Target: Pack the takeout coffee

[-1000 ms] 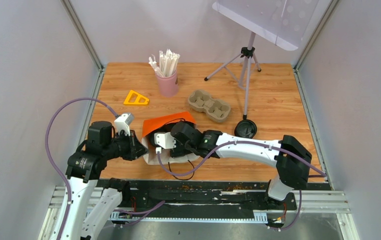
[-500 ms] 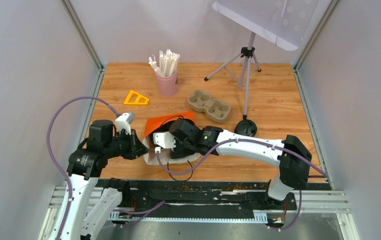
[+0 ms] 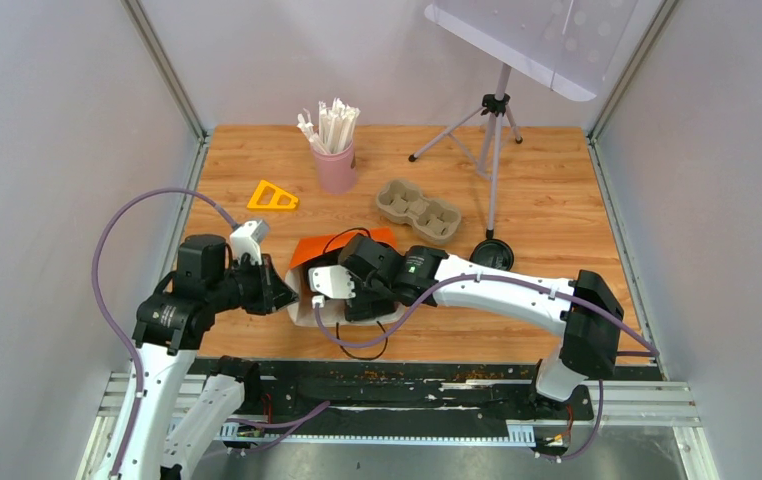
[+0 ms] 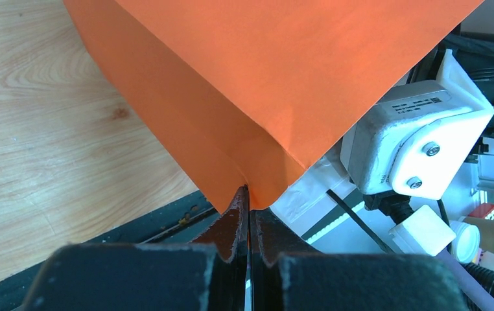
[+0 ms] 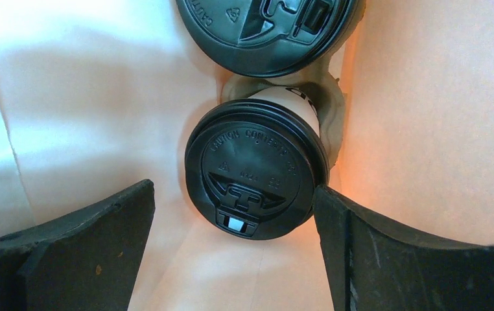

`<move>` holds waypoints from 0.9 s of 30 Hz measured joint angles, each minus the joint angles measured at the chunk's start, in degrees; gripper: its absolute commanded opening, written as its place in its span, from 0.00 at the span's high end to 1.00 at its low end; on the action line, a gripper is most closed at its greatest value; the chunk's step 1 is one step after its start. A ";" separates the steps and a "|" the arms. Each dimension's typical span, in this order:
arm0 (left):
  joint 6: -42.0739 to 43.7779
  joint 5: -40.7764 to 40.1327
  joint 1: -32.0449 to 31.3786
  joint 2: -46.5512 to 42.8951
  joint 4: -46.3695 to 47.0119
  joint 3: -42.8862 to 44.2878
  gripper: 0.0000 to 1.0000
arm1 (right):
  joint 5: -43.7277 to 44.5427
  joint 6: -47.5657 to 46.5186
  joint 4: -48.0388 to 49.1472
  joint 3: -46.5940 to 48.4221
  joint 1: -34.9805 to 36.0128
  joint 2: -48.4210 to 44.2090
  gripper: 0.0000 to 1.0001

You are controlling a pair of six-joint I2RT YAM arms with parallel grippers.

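Note:
An orange paper bag stands upright near the table's front. My left gripper is shut on a corner of the bag's mouth, seen from above beside the bag's left edge. My right gripper is inside the bag and open. Between its fingers stands a whitish takeout coffee cup with a black lid. The right finger touches the lid's rim; the left finger stands apart. A second black-lidded cup sits just beyond. Brown cardboard rings the cups.
A pink cup of white sticks stands at the back. Near it lie a yellow triangular piece and a cardboard two-cup carrier. A bare black lid lies right of the bag. A tripod stands at the back right.
My right arm has shifted slightly inside the bag, and the orange panel has folded in a little. The left gripper keeps its hold on the bag.

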 measured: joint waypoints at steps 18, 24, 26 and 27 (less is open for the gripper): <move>-2.71 0.50 0.00 1.92 -1.03 2.27 0.98 | -2.60 2.25 -7.19 5.90 0.48 0.00 0.18; -3.61 0.70 0.00 2.58 -1.46 3.43 0.99 | -4.17 3.32 -9.70 8.83 0.72 0.00 0.31; -4.02 0.92 0.00 2.97 -1.44 3.89 0.99 | -4.70 3.78 -10.43 10.03 0.74 0.00 0.34; -4.20 1.03 0.00 3.15 -1.44 4.04 0.99 | -4.96 4.00 -10.54 10.49 0.74 0.00 0.35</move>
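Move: My right hand hangs wide open inside the paper bag. The near lidded coffee cup is about 2 cm ahead, 2 cm left and some 8 cm lower; the other cup stands roughly 9 cm left of that one. The bag corner that my left hand keeps pinched is around 6 cm back, 10 cm left and 6 cm up. From my left hand the near cup lies about 8 cm ahead, 12 cm right and 14 cm down. I draw my right hand up off the coffee cups towards the bag's mouth, about 4 cm, easing back some 2 cm as well, with a slight tilt of the wrist, and bring its fingers partly together in the later part. My left hand keeps its pinch on the bag corner and lifts it slowly by a centimetre or two. ##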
